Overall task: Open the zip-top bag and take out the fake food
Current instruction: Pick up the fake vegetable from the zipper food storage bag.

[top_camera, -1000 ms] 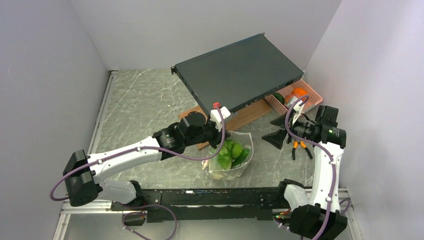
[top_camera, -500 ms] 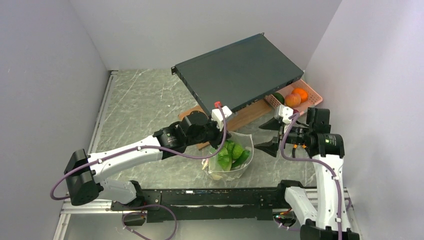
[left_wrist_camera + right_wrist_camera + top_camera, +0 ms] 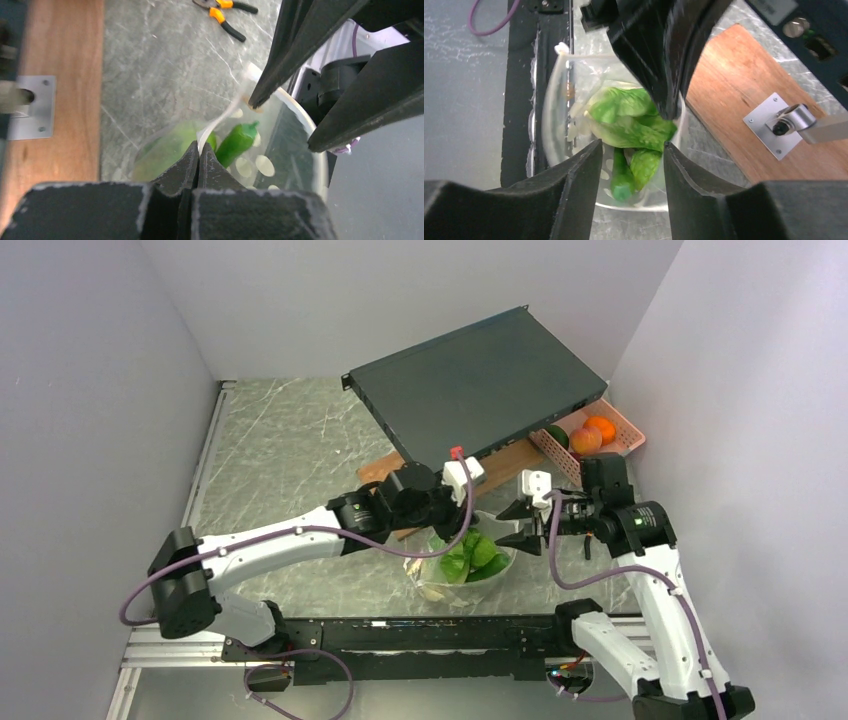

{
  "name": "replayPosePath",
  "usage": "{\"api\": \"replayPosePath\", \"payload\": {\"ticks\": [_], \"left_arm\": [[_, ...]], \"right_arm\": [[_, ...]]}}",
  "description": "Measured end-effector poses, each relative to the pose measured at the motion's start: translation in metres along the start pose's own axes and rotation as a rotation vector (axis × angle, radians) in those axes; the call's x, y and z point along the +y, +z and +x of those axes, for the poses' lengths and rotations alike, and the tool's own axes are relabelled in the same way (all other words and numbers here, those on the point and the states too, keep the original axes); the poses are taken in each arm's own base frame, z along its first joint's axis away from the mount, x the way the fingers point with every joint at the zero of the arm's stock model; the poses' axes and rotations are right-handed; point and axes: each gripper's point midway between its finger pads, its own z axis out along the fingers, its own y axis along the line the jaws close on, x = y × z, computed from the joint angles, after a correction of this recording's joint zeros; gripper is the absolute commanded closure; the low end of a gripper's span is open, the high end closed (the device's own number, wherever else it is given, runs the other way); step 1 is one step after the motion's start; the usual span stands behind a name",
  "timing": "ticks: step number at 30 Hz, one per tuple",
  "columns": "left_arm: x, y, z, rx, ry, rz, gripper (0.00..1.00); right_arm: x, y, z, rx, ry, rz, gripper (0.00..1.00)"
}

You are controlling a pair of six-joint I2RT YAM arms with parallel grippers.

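The clear zip-top bag (image 3: 468, 568) lies open-mouthed on the marble table, with green fake food (image 3: 474, 554) inside: leafy pieces (image 3: 629, 120) and a green pepper (image 3: 239, 141). My left gripper (image 3: 448, 523) is shut on the bag's back rim, pinching the plastic between its fingertips (image 3: 190, 159). At the bag's right rim my right gripper (image 3: 519, 526) is open. In the right wrist view its fingers (image 3: 586, 160) stand apart over the mouth, the food between and beyond them, gripping nothing. The right gripper's fingers (image 3: 280, 65) fill the upper right of the left wrist view.
A black flat rack unit (image 3: 480, 385) leans over a wooden board (image 3: 500, 472) behind the bag. A pink basket (image 3: 628, 429) with orange fruits (image 3: 592, 433) stands at the back right. Orange-handled pliers (image 3: 225, 10) lie on the table right of the bag.
My right gripper has swung left from beside the pliers to the bag's right rim, and its jaws have narrowed. The left gripper, still holding the rim, has shifted slightly right.
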Motion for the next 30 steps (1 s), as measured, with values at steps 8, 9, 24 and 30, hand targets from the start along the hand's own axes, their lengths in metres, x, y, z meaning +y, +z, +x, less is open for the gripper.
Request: {"api": "replayPosePath", "payload": {"ticks": [8, 9, 24, 30], "left_arm": [[-0.007, 0.018, 0.026, 0.078, -0.005, 0.041, 1.0], [-0.008, 0.018, 0.026, 0.076, -0.005, 0.043, 1.0], [-0.022, 0.018, 0.029, 0.089, 0.006, 0.081, 1.0], [-0.034, 0.017, 0.027, 0.09, 0.009, 0.125, 1.0]], "right_arm": [[0.016, 0.017, 0.017, 0.07, -0.044, -0.096, 0.6], [0.017, 0.019, 0.02, 0.079, -0.048, -0.104, 0.61], [0.013, 0.02, 0.073, 0.281, -0.109, -0.07, 0.77], [0.02, 0.011, 0.097, 0.351, -0.137, -0.046, 0.77]]}}
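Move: The green pepper in the bag lies about 15 cm below the right hand, some 4 cm back and 3 cm to its left. The round green vegetable is just beside it, 2 cm back and 5 cm left of the right hand; the lettuce lies 10 cm to that hand's left and 4 cm back, both about as deep as the pepper. From the left hand, which pinches the bag's rim, the pepper is roughly 12 cm down, 5 cm back and 3 cm right. Downward into the bag's mouth the right hand sinks about 10 cm towards the green pepper, swinging slightly left, then back right, while its left-pointing fingers tip down some 20 degrees and close from half open to a narrow gap. The left hand keeps its pinch on the rim, dips about 3 cm early, then eases back towards the base. ##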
